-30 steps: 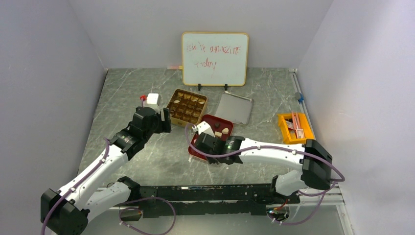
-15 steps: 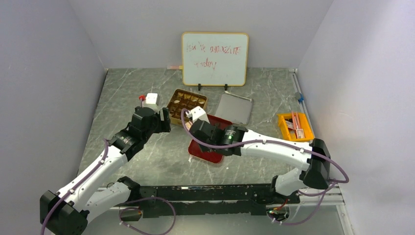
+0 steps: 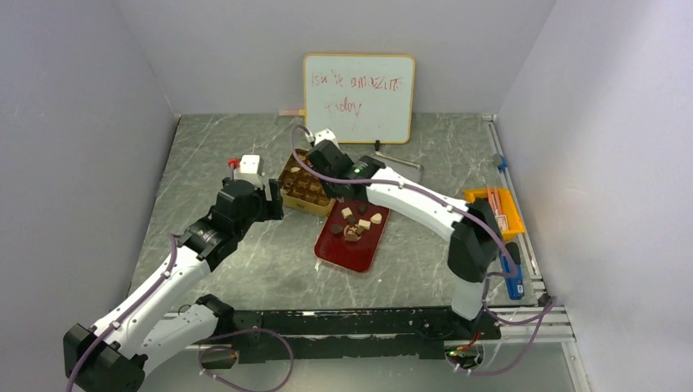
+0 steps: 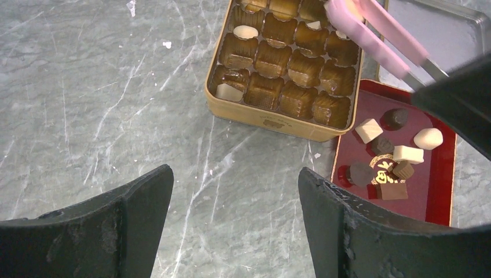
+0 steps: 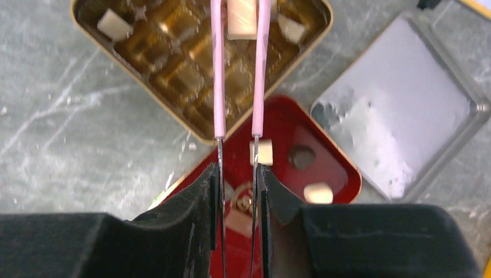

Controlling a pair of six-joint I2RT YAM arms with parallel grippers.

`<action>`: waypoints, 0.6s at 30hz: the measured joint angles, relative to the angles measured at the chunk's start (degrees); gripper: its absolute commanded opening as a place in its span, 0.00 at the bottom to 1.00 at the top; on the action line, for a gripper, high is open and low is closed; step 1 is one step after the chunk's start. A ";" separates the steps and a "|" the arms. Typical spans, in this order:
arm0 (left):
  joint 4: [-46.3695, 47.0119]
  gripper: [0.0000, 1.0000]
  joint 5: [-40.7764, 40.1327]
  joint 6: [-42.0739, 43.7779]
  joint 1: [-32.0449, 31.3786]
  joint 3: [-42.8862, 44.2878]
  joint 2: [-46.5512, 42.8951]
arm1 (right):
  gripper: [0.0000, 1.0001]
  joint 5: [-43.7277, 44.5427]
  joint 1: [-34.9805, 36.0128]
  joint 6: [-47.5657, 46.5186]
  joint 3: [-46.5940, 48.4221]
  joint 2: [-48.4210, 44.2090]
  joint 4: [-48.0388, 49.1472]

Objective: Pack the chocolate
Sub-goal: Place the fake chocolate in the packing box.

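Observation:
My right gripper point(image 5: 237, 174) is shut on pink tweezers point(image 5: 219, 87). A cream chocolate piece point(image 5: 242, 17) sits between the tweezer tips, above the far part of the gold tin point(image 5: 197, 124). From above, the right gripper point(image 3: 320, 159) hangs over the tin point(image 3: 298, 186). A few chocolates lie in the tin's cups point(image 4: 230, 92). Several more chocolates point(image 4: 395, 162) lie on the red tray point(image 4: 440, 197), in dark, mid-brown and cream. My left gripper point(image 4: 234, 174) is open and empty over bare table, just short of the tin's near wall point(image 4: 272, 121).
The tin's silver lid point(image 5: 399, 116) lies right of the tin, behind the red tray point(image 3: 335, 253). A whiteboard point(image 3: 358, 98) stands at the back. An orange bin point(image 3: 490, 211) is at the right edge. The small white box left of the tin is my left wrist camera.
My right arm has swung from over the red tray back and left to over the gold tin, taking the tweezers with it. The left arm has barely moved.

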 measured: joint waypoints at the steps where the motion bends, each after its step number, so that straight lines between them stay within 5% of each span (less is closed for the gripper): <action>1: -0.02 0.84 -0.02 0.00 0.00 0.00 0.00 | 0.00 -0.22 -0.63 -0.68 2.01 1.86 0.20; 18: -0.02 0.84 0.00 0.44 0.00 -0.02 0.00 | 0.00 -4.09 -3.96 -3.85 17.09 17.94 1.44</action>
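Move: Ahead and to the left of the right hand, which already holds a pale chocolate in the pink-tipped tweezers, the packing box has its middle about 5 cm farther out, 6 cm left and 15 cm below. The red tray is some 9 cm back and 5 cm right, the silver tray about 7 cm ahead and 16 cm right, both roughly 17 cm down. From the idle left hand, the box is about 9 cm ahead, 9 cm right and 17 cm below. Carrying the pale chocolate on over the packing box, the right hand sweeps forward about 7 cm and left about 4 cm, nearly level at first. The leftward travel then dies out and it slows, sinking some 3 cm while still easing forward over the far part of the box. The tweezers keep their grip and the wrist hardly turns. ##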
